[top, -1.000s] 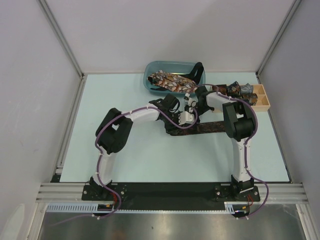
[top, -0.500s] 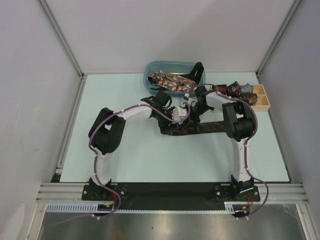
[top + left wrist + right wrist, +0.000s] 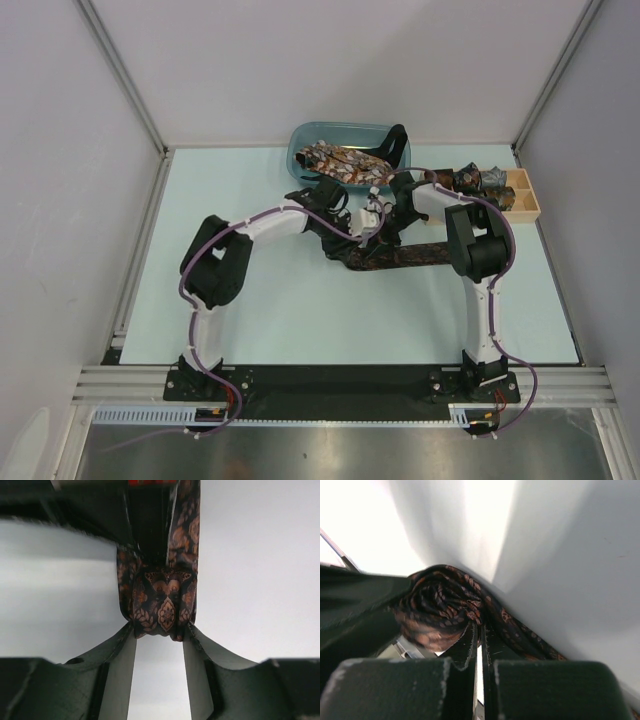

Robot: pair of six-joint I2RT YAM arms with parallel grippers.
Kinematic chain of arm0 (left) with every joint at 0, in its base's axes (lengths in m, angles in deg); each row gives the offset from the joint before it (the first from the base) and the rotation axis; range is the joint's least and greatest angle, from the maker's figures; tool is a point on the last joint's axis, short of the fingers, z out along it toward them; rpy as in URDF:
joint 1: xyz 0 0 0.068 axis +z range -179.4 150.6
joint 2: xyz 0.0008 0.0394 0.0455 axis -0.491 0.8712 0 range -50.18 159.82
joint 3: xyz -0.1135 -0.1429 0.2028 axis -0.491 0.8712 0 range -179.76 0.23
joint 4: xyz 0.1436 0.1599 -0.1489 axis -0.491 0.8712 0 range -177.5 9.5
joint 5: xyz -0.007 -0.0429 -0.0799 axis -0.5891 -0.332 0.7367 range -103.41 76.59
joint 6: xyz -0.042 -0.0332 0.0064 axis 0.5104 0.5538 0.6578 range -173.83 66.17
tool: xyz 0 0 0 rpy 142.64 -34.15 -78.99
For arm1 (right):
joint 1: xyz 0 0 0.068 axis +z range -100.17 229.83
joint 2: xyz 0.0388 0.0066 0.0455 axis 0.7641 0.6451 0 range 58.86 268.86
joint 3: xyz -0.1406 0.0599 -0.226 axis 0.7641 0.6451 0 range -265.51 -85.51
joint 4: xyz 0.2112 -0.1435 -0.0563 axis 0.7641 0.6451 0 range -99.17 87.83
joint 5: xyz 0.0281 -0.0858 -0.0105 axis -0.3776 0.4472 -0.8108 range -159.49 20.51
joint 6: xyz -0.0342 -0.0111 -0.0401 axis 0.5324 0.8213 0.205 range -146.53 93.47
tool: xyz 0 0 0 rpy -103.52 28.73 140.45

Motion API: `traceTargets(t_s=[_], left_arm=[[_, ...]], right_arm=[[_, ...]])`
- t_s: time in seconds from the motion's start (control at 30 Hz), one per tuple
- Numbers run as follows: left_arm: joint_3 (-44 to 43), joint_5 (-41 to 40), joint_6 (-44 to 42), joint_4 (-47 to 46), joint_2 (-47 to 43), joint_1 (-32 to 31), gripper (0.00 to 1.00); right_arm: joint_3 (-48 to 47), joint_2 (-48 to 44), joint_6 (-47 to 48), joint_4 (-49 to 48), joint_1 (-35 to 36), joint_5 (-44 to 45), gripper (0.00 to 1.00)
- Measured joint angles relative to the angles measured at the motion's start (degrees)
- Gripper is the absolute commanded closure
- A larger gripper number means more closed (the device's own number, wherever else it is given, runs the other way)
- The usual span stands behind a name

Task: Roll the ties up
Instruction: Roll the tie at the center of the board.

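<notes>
A dark brown tie with an orange print (image 3: 415, 255) lies flat across the middle of the table. Its left end is wound into a coil (image 3: 162, 600) held up between my two grippers. My left gripper (image 3: 160, 630) has its fingertips (image 3: 131, 628) pressed on both sides of the coil. My right gripper (image 3: 480, 627) is shut, its tips reaching into the coil (image 3: 437, 607), and the tie's tail (image 3: 520, 630) runs off to the right beside it. In the top view the left gripper (image 3: 372, 215) and the right gripper (image 3: 388, 228) meet just near of the bin.
A blue bin (image 3: 297, 150) at the back holds more loose printed ties (image 3: 340, 158). A wooden compartment box (image 3: 525, 200) stands at the right edge, with rolled ties (image 3: 468, 180) in its left part. White walls enclose the table.
My left gripper has risen a little. The tie's left end has lifted with it. The right arm has hardly moved.
</notes>
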Motion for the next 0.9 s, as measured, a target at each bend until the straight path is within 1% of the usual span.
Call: traceTargets(t_s=[0.2,0.43,0.63,0.9], left_arm=[[-4.4,0.6,1.2,0.5,0.8,-2.2,0.55],[-9.8,1.0,3.2,0.8,5.8,-4.0,0.53],[-10.8,1.5,4.9,0.6,8.7,-4.4,0.52],[-10.8,1.8,7.1,-0.9,9.5,-4.5,0.49]], right_arm=[[0.0,0.0,0.0,0.4,-0.3,0.0,1.0],[0.0,0.3,0.0,0.7,-0.9,-0.7,1.0],[0.3,0.6,-0.1,0.6,-1.5,-1.9,1.0],[1.5,0.8,-0.7,-0.3,-2.4,-4.0,1.0]])
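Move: The tie roll is at my left fingertips: its middle is about 3 cm to the right and 2 cm below, with its near-left fold between the fingers. From my right hand, shut on the cloth, the roll is about 2 cm to the left, 1 cm nearer me. The unrolled strip's middle is some 14 cm right of my left hand and 4 cm below; the blue tray is about 24 cm straight ahead. I carry the fold over towards my right fingers with my left hand, arcing about 6 cm to the right: up 2 cm first, then down to end slightly lower than it began. My left fingers stay half open, gripping the roll by its two edges, while my shut right fingers keep hold of the cloth, easing barely 1 cm to the right. ##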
